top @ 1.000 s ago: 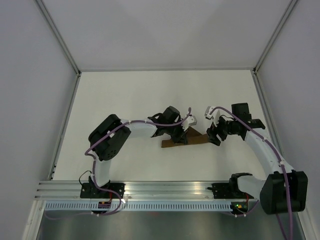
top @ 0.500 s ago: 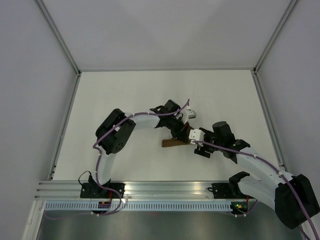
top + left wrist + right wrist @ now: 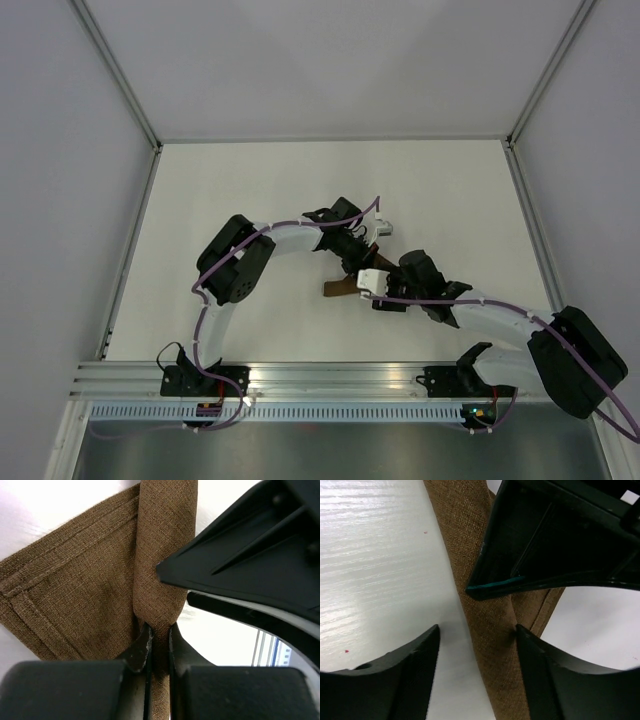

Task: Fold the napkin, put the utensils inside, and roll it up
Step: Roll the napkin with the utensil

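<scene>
The napkin (image 3: 162, 555) is a dark brown cloth rolled into a narrow tube, with a flat hemmed flap (image 3: 80, 590) spreading to one side. My left gripper (image 3: 159, 635) is shut partway along the roll. My right gripper (image 3: 477, 642) stands open astride the same roll (image 3: 492, 630); one finger (image 3: 540, 665) touches the cloth, the other (image 3: 415, 665) rests over bare table. From above, only small parts of the napkin (image 3: 337, 288) show between the left gripper (image 3: 356, 256) and the right gripper (image 3: 386, 296). The utensils are out of view.
The white table (image 3: 250, 200) is walled by grey panels on three sides. An aluminium rail (image 3: 330, 378) with both arm bases runs along the near edge. The two wrists crowd close together over the napkin.
The right arm swung from the napkin's right end down and left to the near side of the roll, ending astride it. The left gripper kept its hold and shifted slightly.
</scene>
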### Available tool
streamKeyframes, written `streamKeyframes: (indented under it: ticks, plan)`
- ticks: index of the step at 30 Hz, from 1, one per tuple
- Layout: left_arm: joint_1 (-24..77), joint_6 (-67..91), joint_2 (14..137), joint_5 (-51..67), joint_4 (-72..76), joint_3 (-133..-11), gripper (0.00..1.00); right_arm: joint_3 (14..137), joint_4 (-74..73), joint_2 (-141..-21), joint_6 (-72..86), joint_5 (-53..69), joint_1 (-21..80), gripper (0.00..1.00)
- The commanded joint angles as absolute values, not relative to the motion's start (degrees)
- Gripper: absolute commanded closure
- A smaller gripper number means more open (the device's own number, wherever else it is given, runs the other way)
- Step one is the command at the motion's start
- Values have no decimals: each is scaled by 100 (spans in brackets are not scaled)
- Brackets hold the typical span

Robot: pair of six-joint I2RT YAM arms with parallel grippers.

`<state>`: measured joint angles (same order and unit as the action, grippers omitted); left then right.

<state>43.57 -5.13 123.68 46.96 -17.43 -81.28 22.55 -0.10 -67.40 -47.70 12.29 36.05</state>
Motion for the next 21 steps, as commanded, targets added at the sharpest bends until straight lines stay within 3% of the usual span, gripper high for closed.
streamKeyframes:
  ticks: [1, 3, 6, 10, 12, 21]
  plan:
    - [4438, -448, 12885, 4078, -2839, -7796, 88, 2250, 457, -7004, -4834, 871, 3656, 35]
    - [4438, -457, 12876, 4087, -2830, -7796, 85, 2224, 483, -7049, -4852, 817, 3656, 39]
    - [4438, -431, 12858, 4122, -2830, -7796, 77, 2215, 483, -7075, -4816, 809, 3656, 55]
    - [4430, -343, 12675, 4061, -2672, -7761, 66, 2259, 282, -7101, -4772, 861, 3656, 85]
    - [4395, -90, 12499, 3930, -2462, -7621, 60, 2311, 185, -7119, -4781, 888, 3656, 89]
    - [3964, 1001, 11120, 3772, -906, -6857, 53, 2627, -667, -7329, -4860, 1309, 3630, 95]
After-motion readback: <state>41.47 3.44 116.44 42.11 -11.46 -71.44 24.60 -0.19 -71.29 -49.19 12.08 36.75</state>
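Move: The right hand's open fingers straddle the napkin roll, the stretch to be pinched about 1 cm ahead of and 1 cm below the hand. The napkin's unrolled flap spreads forward of the roll, its middle some 4 cm ahead and 2 cm left of that hand. The left hand already pinches the roll; from it, the right hand's stretch lies roughly 6 cm to the right, 1 cm lower. The right fingers close on the napkin roll and pinch it, the hand easing only about 1 cm forward and slightly down before holding there. As they shut, the left fingers open about a third of their range and release their pinch; after staying nearly in place, that hand slides off leftward along the roll, some 2.5 cm, speeding up, turning about 10 degrees counter-clockwise. ##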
